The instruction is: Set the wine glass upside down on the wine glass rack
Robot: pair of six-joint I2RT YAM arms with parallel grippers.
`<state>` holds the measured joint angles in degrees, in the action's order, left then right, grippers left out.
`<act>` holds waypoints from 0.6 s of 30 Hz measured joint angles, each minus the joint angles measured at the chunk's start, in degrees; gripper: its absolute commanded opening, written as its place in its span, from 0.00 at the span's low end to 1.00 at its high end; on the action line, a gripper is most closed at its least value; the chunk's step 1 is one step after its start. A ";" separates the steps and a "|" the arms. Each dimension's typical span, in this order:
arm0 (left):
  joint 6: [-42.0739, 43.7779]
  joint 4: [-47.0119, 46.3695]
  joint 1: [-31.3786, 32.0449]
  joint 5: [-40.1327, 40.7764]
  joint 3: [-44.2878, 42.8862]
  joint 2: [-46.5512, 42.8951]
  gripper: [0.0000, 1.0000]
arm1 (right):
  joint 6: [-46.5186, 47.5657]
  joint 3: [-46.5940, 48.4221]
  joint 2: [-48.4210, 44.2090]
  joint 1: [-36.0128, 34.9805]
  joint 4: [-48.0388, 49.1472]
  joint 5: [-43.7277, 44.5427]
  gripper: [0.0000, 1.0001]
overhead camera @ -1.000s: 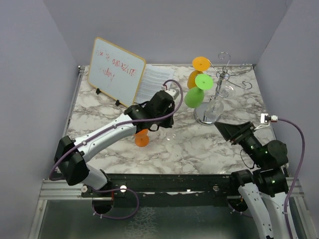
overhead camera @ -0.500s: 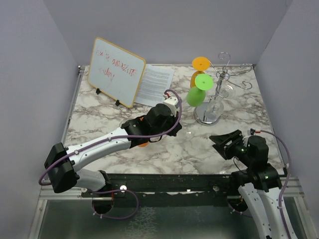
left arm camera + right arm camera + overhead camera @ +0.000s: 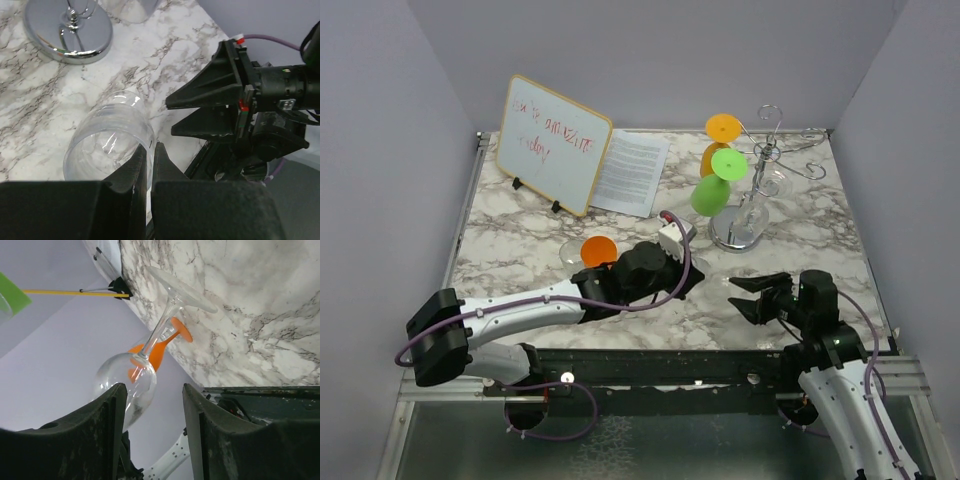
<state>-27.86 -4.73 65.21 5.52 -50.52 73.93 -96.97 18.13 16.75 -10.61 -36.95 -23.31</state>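
Observation:
My left gripper (image 3: pixel 150 147) is shut on the rim of the clear wine glass (image 3: pixel 107 145), one finger inside the bowl and one outside. The glass's bowl (image 3: pixel 125 385) is tilted, with its stem running away to its foot (image 3: pixel 182 287). From above the left arm hides most of it; only the foot (image 3: pixel 570 248) shows. My right gripper (image 3: pixel 745 295) is open near the table's front edge and points left at the left gripper (image 3: pixel 688 283). The bowl lies just ahead of its left finger (image 3: pixel 107 420), not between the jaws. The wine glass rack (image 3: pixel 765 150) stands at the back right, its base (image 3: pixel 70 30) chrome.
The rack holds a green glass (image 3: pixel 718 185), an orange one (image 3: pixel 720 135) and a clear one (image 3: pixel 775 185). Another orange glass (image 3: pixel 598 250) stands on the marble beside the left arm. A whiteboard (image 3: pixel 552 142) and a paper sheet (image 3: pixel 632 172) are at the back left.
The left arm has swung toward the near edge and to the right with the glass. The right arm has drawn back from the rack, turned left, and its jaws have narrowed a little.

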 measured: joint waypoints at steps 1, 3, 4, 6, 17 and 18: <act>0.33 -0.94 0.68 0.42 0.22 0.02 0.00 | -1.01 0.00 0.28 0.00 0.66 -0.22 0.54; 0.92 -2.80 1.95 1.49 0.24 0.35 0.00 | -2.47 0.00 1.18 0.00 1.55 -0.63 0.55; 1.31 -3.63 2.43 1.92 0.24 0.61 0.00 | -3.23 -0.02 1.88 0.00 1.81 -0.90 0.55; 2.45 -5.33 3.78 3.30 0.24 1.44 0.00 | -4.20 -0.02 2.75 0.00 1.86 -1.05 0.56; 7.15 -8.55 8.92 6.60 0.24 5.18 0.00 | -8.13 0.02 2.25 0.00 0.33 2.82 0.49; 7.45 -8.98 9.25 6.80 0.24 5.29 0.00 | -8.24 0.04 2.19 0.00 -0.20 3.37 0.48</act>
<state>-20.40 -13.72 74.46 12.32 -50.28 79.22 -105.21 18.17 18.94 -10.61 -37.15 -19.94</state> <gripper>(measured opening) 0.024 0.502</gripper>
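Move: The left hand already pinches the clear wine glass by its rim, the open right gripper about 10 cm to its right, level ahead and some 7 cm lower. The orange glass stands roughly 17 cm left, 7 cm ahead. From the right hand, the clear glass's stem is about 4 cm ahead, 4 cm left and slightly higher; the rack's base is some 17 cm straight ahead, 12 cm below. Left hand keeps its pinch and carries the clear glass some 5 cm right and back, towards the open right gripper. ##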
